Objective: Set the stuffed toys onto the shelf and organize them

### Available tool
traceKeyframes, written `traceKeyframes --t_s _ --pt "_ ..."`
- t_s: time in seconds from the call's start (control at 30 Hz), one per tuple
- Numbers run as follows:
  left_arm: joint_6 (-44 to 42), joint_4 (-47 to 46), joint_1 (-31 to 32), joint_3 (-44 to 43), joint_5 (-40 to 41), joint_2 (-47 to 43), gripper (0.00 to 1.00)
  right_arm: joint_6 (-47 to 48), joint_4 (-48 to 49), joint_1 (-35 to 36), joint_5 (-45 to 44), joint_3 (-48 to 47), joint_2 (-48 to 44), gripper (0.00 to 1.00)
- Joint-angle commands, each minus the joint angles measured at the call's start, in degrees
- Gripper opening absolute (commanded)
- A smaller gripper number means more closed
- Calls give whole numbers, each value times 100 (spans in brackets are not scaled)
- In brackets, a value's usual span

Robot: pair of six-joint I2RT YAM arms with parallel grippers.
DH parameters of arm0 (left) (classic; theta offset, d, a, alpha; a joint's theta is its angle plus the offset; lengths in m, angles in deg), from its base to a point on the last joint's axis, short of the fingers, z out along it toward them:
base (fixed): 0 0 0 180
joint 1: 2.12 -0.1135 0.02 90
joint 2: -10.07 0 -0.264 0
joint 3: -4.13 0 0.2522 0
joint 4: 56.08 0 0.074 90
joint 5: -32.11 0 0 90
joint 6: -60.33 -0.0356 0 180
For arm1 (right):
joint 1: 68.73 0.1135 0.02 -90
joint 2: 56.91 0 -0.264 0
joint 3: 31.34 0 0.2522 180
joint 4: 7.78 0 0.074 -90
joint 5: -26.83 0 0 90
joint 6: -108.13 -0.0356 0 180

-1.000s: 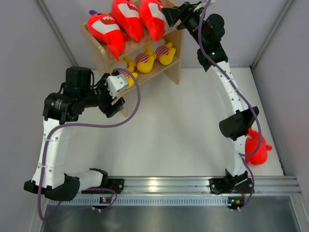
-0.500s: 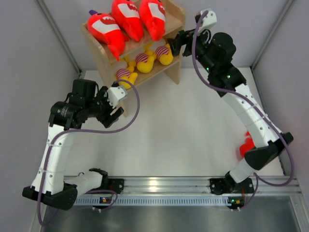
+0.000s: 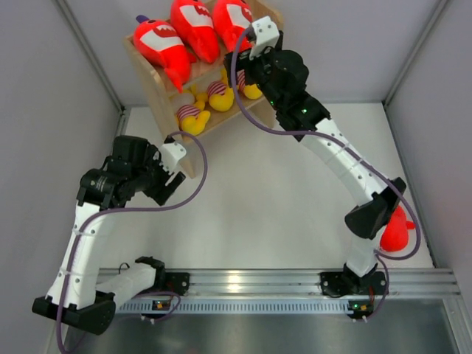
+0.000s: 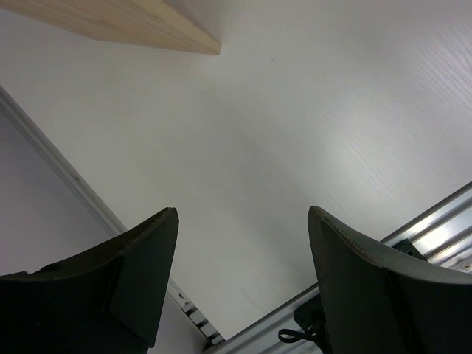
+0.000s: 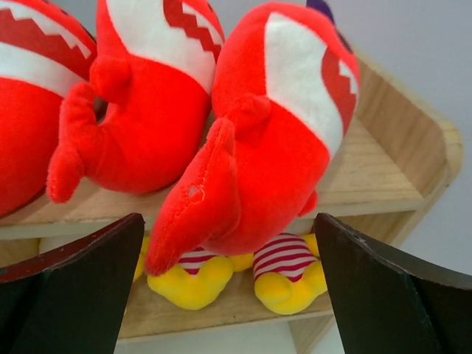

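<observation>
Three red shark stuffed toys [image 3: 158, 44] [image 3: 193, 26] [image 3: 230, 22] lie side by side on the top tier of the wooden shelf [image 3: 158, 92]. On the lower tier sit three yellow striped plushes [image 3: 190, 118] [image 3: 219, 94] [image 3: 253, 88]. My right gripper [image 3: 243, 65] hangs open just in front of the shelf. In the right wrist view, the right gripper [image 5: 228, 221] frames the rightmost shark [image 5: 280, 133] and two yellow plushes [image 5: 192, 276] [image 5: 287, 276] without touching them. A fourth red shark [image 3: 397, 232] lies on the table, half hidden by the right arm. My left gripper [image 3: 168, 183] [image 4: 243, 214] is open and empty.
The shelf stands askew against the back wall, and its near side panel [image 4: 147, 26] is just beyond the left gripper. Grey walls close in both sides. The aluminium rail [image 3: 295, 280] carrying the arm bases runs along the near edge.
The right arm swung left from the shelf's right end to its front, and its jaws opened wider. The left arm drew back slightly from the shelf, toward the near edge.
</observation>
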Motion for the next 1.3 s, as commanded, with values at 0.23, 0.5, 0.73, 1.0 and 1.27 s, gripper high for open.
traceKeyframes --t_s 0.23,0.5,0.73,1.0,1.27 --pt "69 -263 -43 -226 -231 56 77 -280 16 -280 339 -921 642 99" --pt "78 -272 -43 -278 -459 109 77 -526 -80 -667 577 -1676 1152 89" --pt "34 -263 -70 -454 -372 153 77 -657 77 -746 1086 -1880 1487 90" --pt "8 -263 -70 -410 -389 118 77 -1255 332 -966 1166 -1818 1557 48" --pt "34 -263 -96 -454 -398 162 77 -1880 894 -957 1051 -2565 2118 43"
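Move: The right hand, open, faces the rightmost red shark toy on the shelf's top board: middle about 12 cm ahead, 3 cm left and 4 cm up. The middle red shark sits some 10 cm left of it, level in depth; the rightmost yellow toy, on the lower board, is about 11 cm ahead of the hand, straight in line and 14 cm down. From the left hand, the rightmost shark is about 34 cm ahead, 14 cm right, 27 cm up. The right hand dips and rises while advancing about 9 cm, closing its fingers around the rightmost shark's lower body. ##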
